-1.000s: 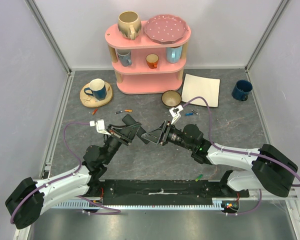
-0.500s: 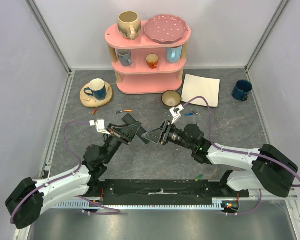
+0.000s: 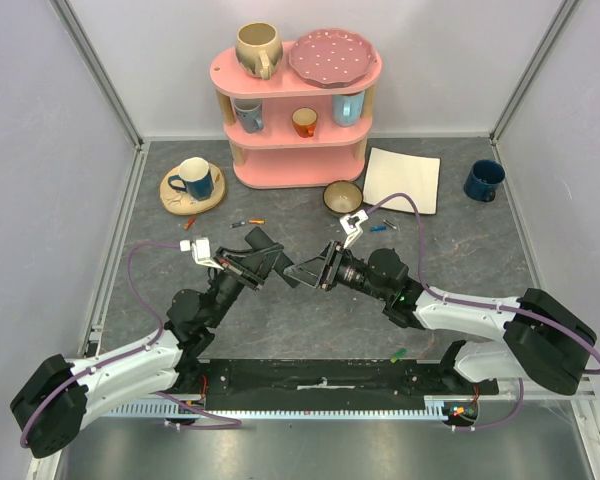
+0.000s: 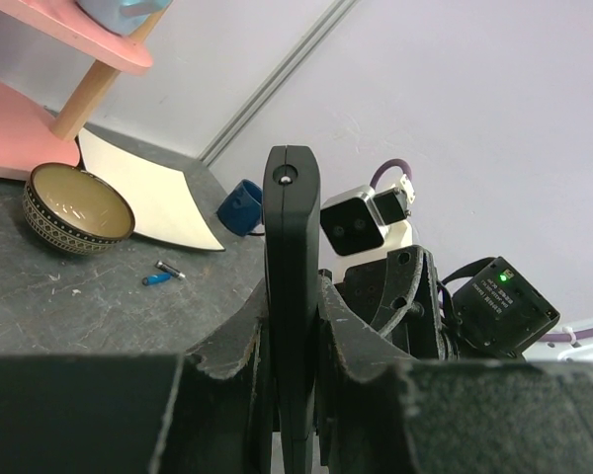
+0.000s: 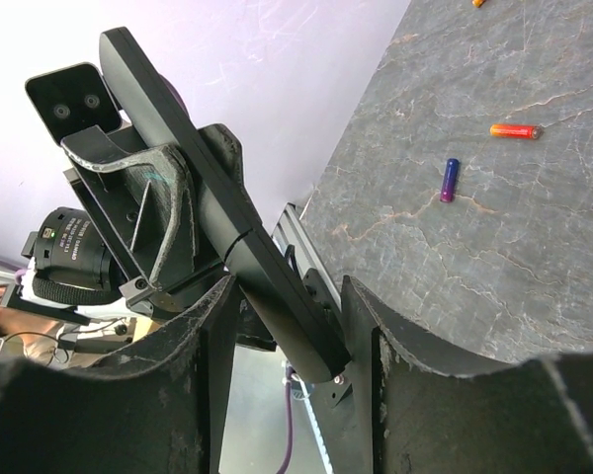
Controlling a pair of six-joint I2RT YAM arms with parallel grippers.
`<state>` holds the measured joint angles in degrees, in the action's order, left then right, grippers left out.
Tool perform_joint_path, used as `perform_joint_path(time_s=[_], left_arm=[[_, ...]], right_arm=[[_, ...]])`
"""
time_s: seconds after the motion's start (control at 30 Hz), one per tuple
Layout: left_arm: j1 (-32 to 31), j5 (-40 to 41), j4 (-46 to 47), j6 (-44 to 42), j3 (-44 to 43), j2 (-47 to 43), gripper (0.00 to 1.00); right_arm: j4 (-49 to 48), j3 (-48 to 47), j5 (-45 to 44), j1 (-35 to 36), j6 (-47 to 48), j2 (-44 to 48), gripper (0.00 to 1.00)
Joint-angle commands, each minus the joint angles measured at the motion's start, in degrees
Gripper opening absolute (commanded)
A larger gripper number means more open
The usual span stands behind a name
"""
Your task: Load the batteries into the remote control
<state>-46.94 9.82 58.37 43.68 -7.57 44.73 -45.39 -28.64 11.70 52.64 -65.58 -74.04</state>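
Note:
The remote control (image 4: 292, 217), a thin black slab, stands edge-on in my left gripper (image 4: 292, 296), which is shut on it above the table's middle (image 3: 270, 262). From the right, my right gripper (image 5: 289, 286) reaches in; the remote control (image 5: 178, 128) runs slantwise between its fingers and its lower end is clear of the left one. Loose batteries lie on the grey table: an orange one (image 5: 514, 130) and a purple one (image 5: 449, 181) to the left (image 3: 250, 222), and a blue one (image 4: 156, 279) by the bowl (image 3: 380, 227). A green battery (image 3: 398, 353) lies near the arm bases.
A pink shelf (image 3: 300, 110) with cups stands at the back. In front of it are a patterned bowl (image 3: 342, 195) and a white sheet (image 3: 402, 178). A blue mug (image 3: 483, 180) sits at the far right, and a mug on a coaster (image 3: 192, 185) at the left.

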Motion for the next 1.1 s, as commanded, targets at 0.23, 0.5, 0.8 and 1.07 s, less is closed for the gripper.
perform_joint_path(time_s=[0.23,0.5,0.8,1.07], left_arm=[[0.2,0.3,2.8,-1.7,-1.8,0.3,0.02],[0.1,1.4,1.3,-0.9,-1.7,0.7,0.02],[0.1,4.7,-7.0,3.7,-3.6,1.1,0.02],[4.2,-0.6,-11.4,11.8,-5.6,6.4,0.02]], right_arm=[[3.5,-0.7,-0.3,-0.2,1.1,2.1,0.64],[7.3,-2.4,-0.5,-0.2,4.7,3.8,0.79],[40.5,-15.5,-5.0,-0.2,22.9,8.5,0.94],[63.4,-24.7,-15.3,3.7,37.7,10.3,0.95]])
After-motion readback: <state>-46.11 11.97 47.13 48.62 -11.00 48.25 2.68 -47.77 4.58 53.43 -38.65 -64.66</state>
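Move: From the right hand, whose half-open fingers straddle the remote's lower right end, the remote's middle is about 4 cm left, 3 cm ahead and 2 cm higher. The left hand already holds it, the middle about 1 cm ahead and 1 cm right. Counted from the right hand, on the table some 20 cm lower, an orange battery is roughly 17 cm ahead and 9 cm left, a blue battery 15 cm ahead and 18 cm right, the bowl 22 cm ahead and 10 cm right. The right fingers let go of the remote's lower end, opening from half to nearly full, then back away to the right by about 3 cm as the wrist rolls and tips the fingertips down some 20 degrees. Late on, the left hand, keeping its grip, sinks about 4 cm and eases 2 cm forward, fingers dipping around 10 degrees. ##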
